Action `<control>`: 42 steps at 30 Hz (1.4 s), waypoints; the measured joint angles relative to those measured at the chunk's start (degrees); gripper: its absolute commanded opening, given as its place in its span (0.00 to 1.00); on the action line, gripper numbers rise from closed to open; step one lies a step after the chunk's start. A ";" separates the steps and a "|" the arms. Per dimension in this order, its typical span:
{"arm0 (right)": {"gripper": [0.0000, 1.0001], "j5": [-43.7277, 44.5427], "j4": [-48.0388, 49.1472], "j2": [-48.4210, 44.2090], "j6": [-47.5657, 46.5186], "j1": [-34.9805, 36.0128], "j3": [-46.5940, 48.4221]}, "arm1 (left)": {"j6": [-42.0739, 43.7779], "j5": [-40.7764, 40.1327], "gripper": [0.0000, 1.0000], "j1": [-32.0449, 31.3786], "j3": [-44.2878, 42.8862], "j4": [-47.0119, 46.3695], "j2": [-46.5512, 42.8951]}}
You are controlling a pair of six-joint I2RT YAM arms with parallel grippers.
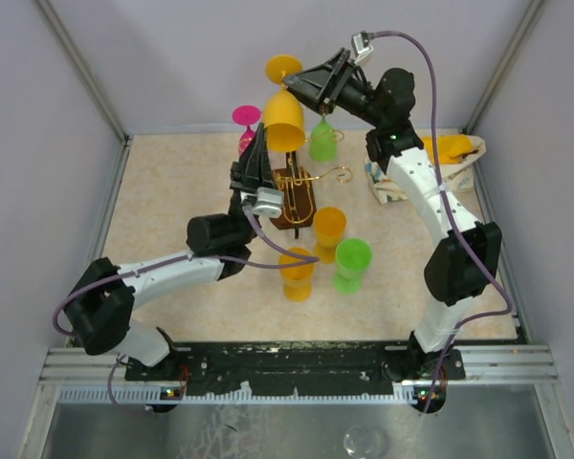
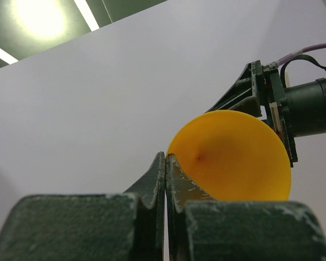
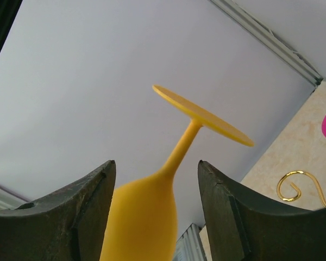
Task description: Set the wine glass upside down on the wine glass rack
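Observation:
A yellow wine glass (image 1: 283, 120) hangs upside down in the air over the rack, foot up. My left gripper (image 1: 262, 145) is shut, its tips at the glass's rim; in the left wrist view the shut tips (image 2: 167, 157) press against the yellow bowl (image 2: 233, 157). My right gripper (image 1: 298, 91) stands open around the upper bowl; in its wrist view the bowl (image 3: 146, 212) sits between the spread fingers (image 3: 92, 196) and the stem rises beyond them. The gold wire wine glass rack (image 1: 301, 186) stands below on its dark base, one curled arm (image 3: 293, 185) showing.
A green glass (image 1: 323, 142) hangs at the rack's far side and a pink glass (image 1: 246, 120) hangs to the left of it. Two orange glasses (image 1: 328, 229) (image 1: 297, 273) and a green one (image 1: 351, 263) stand in front of the rack. A cloth bag (image 1: 402, 182) lies at right.

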State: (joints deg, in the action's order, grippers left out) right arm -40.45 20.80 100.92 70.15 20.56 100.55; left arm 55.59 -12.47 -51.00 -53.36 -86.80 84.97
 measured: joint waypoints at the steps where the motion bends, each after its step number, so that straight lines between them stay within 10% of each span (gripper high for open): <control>1: 0.60 -0.02 0.26 0.09 0.17 0.04 0.09 | 0.02 0.02 0.00 -0.09 -0.17 -0.02 0.28; 14: 0.36 -0.48 0.98 0.20 0.66 0.13 0.76 | 0.42 -0.04 0.00 -0.48 -2.23 -0.22 2.62; 35: 0.39 -2.45 0.81 3.26 1.55 -0.04 3.02 | -0.79 1.64 0.00 -0.50 -0.98 -0.20 2.60; 42: 0.03 -2.05 0.59 3.82 2.73 -0.26 3.87 | -0.66 2.23 0.00 -0.70 -0.94 -0.26 2.58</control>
State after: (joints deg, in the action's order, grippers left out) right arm -42.50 21.39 104.75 72.88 20.29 104.42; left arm 54.94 -10.24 -51.70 -54.30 -87.07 87.55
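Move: The yellow wine glass, foot outward, is held by its rim in the left gripper; its middle is about 5 cm ahead and 3 cm right of that hand. The right gripper waits about 9 cm ahead and 4 cm right of the left. From the right hand the glass's middle is some 3 cm back and 1 cm left; the rack top lies 3 cm ahead and 13 cm below, the hanging green glass 3 cm ahead, 6 cm right and 17 cm below. The yellow glass's stem is fed in between the right fingertips: the left hand, still pinching the rim, carries the glass about 2 cm to the right, sinking slightly. The right gripper creeps roughly 1 cm forward and a touch left, narrows around the stem, eases open a little, then closes further until its fingertips pinch the stem below the foot. ##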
